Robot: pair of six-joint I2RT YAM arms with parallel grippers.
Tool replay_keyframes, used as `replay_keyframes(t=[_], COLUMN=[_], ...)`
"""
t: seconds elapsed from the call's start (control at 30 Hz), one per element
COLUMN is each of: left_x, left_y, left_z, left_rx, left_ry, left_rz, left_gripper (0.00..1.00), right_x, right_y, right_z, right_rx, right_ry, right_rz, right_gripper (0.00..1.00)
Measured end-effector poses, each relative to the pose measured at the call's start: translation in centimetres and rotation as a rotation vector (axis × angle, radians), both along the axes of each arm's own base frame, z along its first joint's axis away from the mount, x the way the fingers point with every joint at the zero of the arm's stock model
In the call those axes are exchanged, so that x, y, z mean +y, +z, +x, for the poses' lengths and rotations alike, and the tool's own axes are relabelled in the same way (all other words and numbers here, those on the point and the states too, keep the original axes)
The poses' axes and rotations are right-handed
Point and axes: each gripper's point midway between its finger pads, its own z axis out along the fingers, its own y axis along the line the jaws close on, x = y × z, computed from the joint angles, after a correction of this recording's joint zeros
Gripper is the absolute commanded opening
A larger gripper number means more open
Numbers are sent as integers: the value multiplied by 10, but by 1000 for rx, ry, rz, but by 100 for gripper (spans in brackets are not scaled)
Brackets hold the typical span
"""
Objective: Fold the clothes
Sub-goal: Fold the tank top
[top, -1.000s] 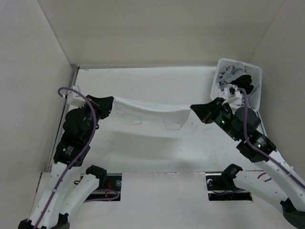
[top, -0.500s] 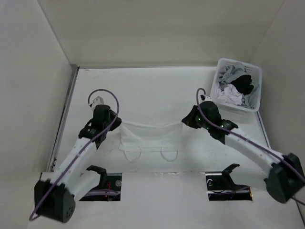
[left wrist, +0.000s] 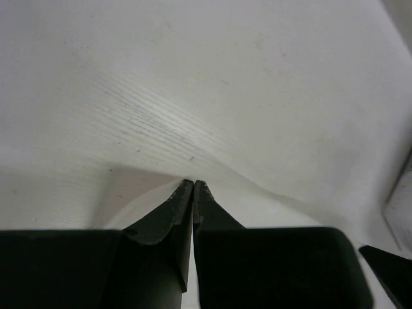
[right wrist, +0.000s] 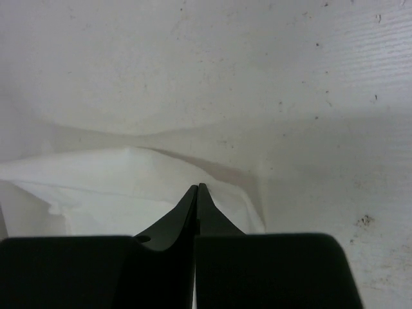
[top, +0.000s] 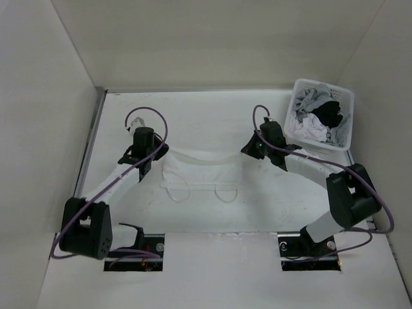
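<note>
The white sleeveless top [top: 205, 175] lies spread across the middle of the table, its two strap loops [top: 225, 193] toward the near edge. My left gripper [top: 161, 154] is shut on its far left corner, and my right gripper [top: 248, 150] is shut on its far right corner. In the left wrist view the black jaws [left wrist: 194, 183] meet at a raised ridge of white fabric [left wrist: 257, 193]. Under the closed tips in the right wrist view [right wrist: 197, 187] lies the white cloth [right wrist: 116, 183]. Both arms reach far forward over the table.
A white slotted basket [top: 348, 122] stands at the far right corner, heaped with other white, grey and black garments [top: 318, 116]. Light walls close in the table on the left, back and right. The arm bases sit at the near edge.
Both arms have moved down, carrying the top slightly toward the near edge. It hung taut in the air between the grippers; now it rests on the table.
</note>
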Motion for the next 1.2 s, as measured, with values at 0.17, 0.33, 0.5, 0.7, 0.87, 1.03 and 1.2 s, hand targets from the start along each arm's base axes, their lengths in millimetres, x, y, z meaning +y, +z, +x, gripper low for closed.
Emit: replay_keyframes(t=[0.17, 0.33, 0.5, 0.7, 0.87, 1.03, 1.2], left_x=[5, 17, 37, 45, 55, 66, 70], left_y=[40, 8, -39, -58, -73, -82, -65], left_z=[-29, -68, -92, -99, -94, -89, -79], left_rx=[-146, -104, 27, 79, 122, 141, 66], left_ry=[-1, 7, 57, 84, 124, 180, 206], left_rz=[-47, -59, -51, -69, -79, -101, -120], left_gripper=[4, 5, 5, 5, 8, 27, 43], right_x=[-10, -11, 3, 13, 28, 35, 31], right_y=[8, -11, -28, -28, -29, -56, -56], right_z=[-31, -72, -103, -131, -145, -164, -169], right_rx=[-43, -11, 27, 14, 20, 100, 107], right_ry=[7, 45, 113, 150, 185, 224, 221], right_rz=[23, 17, 0, -6, -7, -56, -67], right_gripper=[1, 3, 3, 4, 7, 23, 60])
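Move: The white tank top is still pinched at its two far corners. Its middle is about 9 cm back, 15 cm right and 7 cm below the left hand, and some 7 cm back, 17 cm left and 6 cm below the right. From the left hand, the left strap lies roughly 18 cm back, 4 cm right and 9 cm lower; from the right hand, the right strap is 17 cm back, 7 cm left and 8 cm lower. The tank top's held far edge is carried back over its strap side and laid down. The left hand arcs up and back about 10 cm, drifting left as it sinks, then eases slightly forward and up; the right draws back some 17 cm, also sinking. Both turn slightly counter-clockwise, then open and let go of the corners near the table. ##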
